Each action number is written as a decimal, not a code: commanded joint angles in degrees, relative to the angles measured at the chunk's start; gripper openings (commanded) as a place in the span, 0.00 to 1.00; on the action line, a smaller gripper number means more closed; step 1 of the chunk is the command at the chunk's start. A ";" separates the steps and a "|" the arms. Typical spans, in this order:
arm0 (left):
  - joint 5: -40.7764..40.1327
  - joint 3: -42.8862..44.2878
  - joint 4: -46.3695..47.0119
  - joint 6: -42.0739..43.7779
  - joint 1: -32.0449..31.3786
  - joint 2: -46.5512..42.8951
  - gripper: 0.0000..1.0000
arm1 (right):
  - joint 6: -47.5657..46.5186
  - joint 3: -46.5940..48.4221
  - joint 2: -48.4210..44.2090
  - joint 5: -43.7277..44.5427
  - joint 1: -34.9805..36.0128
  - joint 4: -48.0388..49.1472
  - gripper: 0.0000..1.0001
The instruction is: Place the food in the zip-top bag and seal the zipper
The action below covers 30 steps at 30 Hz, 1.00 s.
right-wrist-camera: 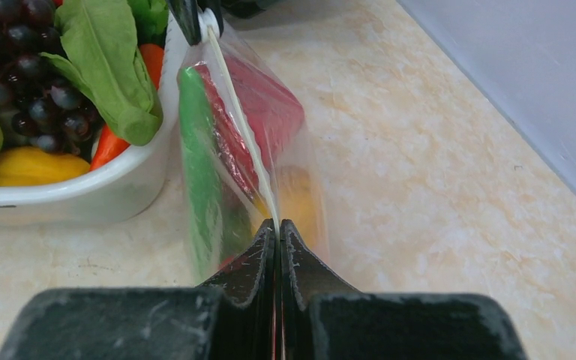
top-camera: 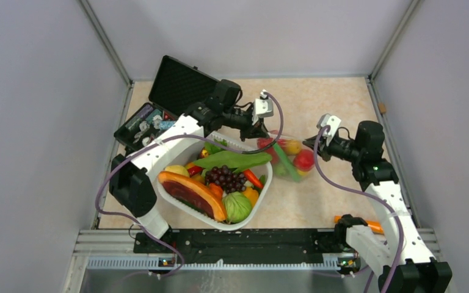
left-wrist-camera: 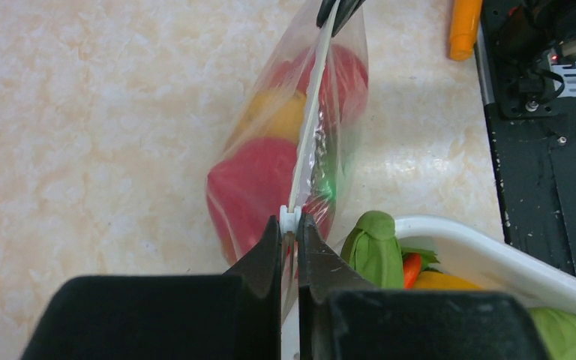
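The zip-top bag (top-camera: 288,157) hangs stretched between both grippers, just right of the basket. Through its clear plastic I see the food: red pieces (left-wrist-camera: 259,180), a yellow lemon (left-wrist-camera: 279,116) and a long green pod (right-wrist-camera: 195,150). The zipper (left-wrist-camera: 311,112) runs as a taut pale strip from one gripper to the other. My left gripper (left-wrist-camera: 290,223) is shut on the zipper's end at the small white slider (left-wrist-camera: 289,215). At the opposite end my right gripper (right-wrist-camera: 277,223) is shut on the zipper (right-wrist-camera: 240,124). In the top view the left gripper (top-camera: 262,131) and the right gripper (top-camera: 310,142) face each other.
A white oval basket (top-camera: 265,188) left of the bag holds a papaya slice, dark grapes and green leaves. An open black hard case (top-camera: 177,85) stands at the back left. An orange item (top-camera: 372,226) lies by the right arm's base. Grey walls enclose the table.
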 commanded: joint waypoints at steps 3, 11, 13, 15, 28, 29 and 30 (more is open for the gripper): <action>-6.02 -1.30 -4.40 2.03 4.14 -4.59 0.00 | -0.68 2.53 -0.14 6.19 -0.49 -0.43 0.00; -6.92 -1.43 -6.34 2.70 5.38 -4.53 0.00 | -0.59 2.41 0.27 6.31 -0.47 -0.32 0.00; -7.16 -1.50 -6.55 2.79 5.53 -4.64 0.00 | -0.59 2.39 0.18 6.33 -0.50 -0.35 0.00; -7.27 -1.66 -6.37 2.83 5.79 -4.67 0.00 | -0.57 2.31 0.11 6.20 -0.50 -0.27 0.00; -2.99 -7.17 11.27 -11.33 5.80 -7.55 0.77 | 1.61 0.60 -2.45 1.74 -0.47 4.05 0.00; -3.26 -8.02 14.15 -13.22 5.74 -8.26 0.82 | 2.08 0.51 -2.67 2.00 -0.46 4.96 0.00; -3.44 -8.93 15.59 -14.45 5.76 -9.12 0.88 | 2.69 0.40 -2.98 2.17 -0.51 5.80 0.00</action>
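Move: Just to the left hand's left, about 4 cm off and 1 to 2 cm ahead, is the left end of the zipper; its fingers already pinch the slider. The food in the bag hangs some 6 cm right, 6 cm back and 9 cm below; the corn husk is about 9 cm left, 8 cm back and 10 cm lower. From the right hand, which keeps hold of the zipper's other end, that left end lies about 16 cm left and 4 cm ahead. Drawing the pinched slider on towards the zipper's left end, the left hand travels about 4 cm left and nearly 3 cm forward, sinking about 1 cm, quickly at first and then easing off. There its fingers open wide and let go of the slider, the wrist having turned some 10 degrees counter-clockwise. The right hand, nearly still, keeps its pinch on the far end as the anchor. ##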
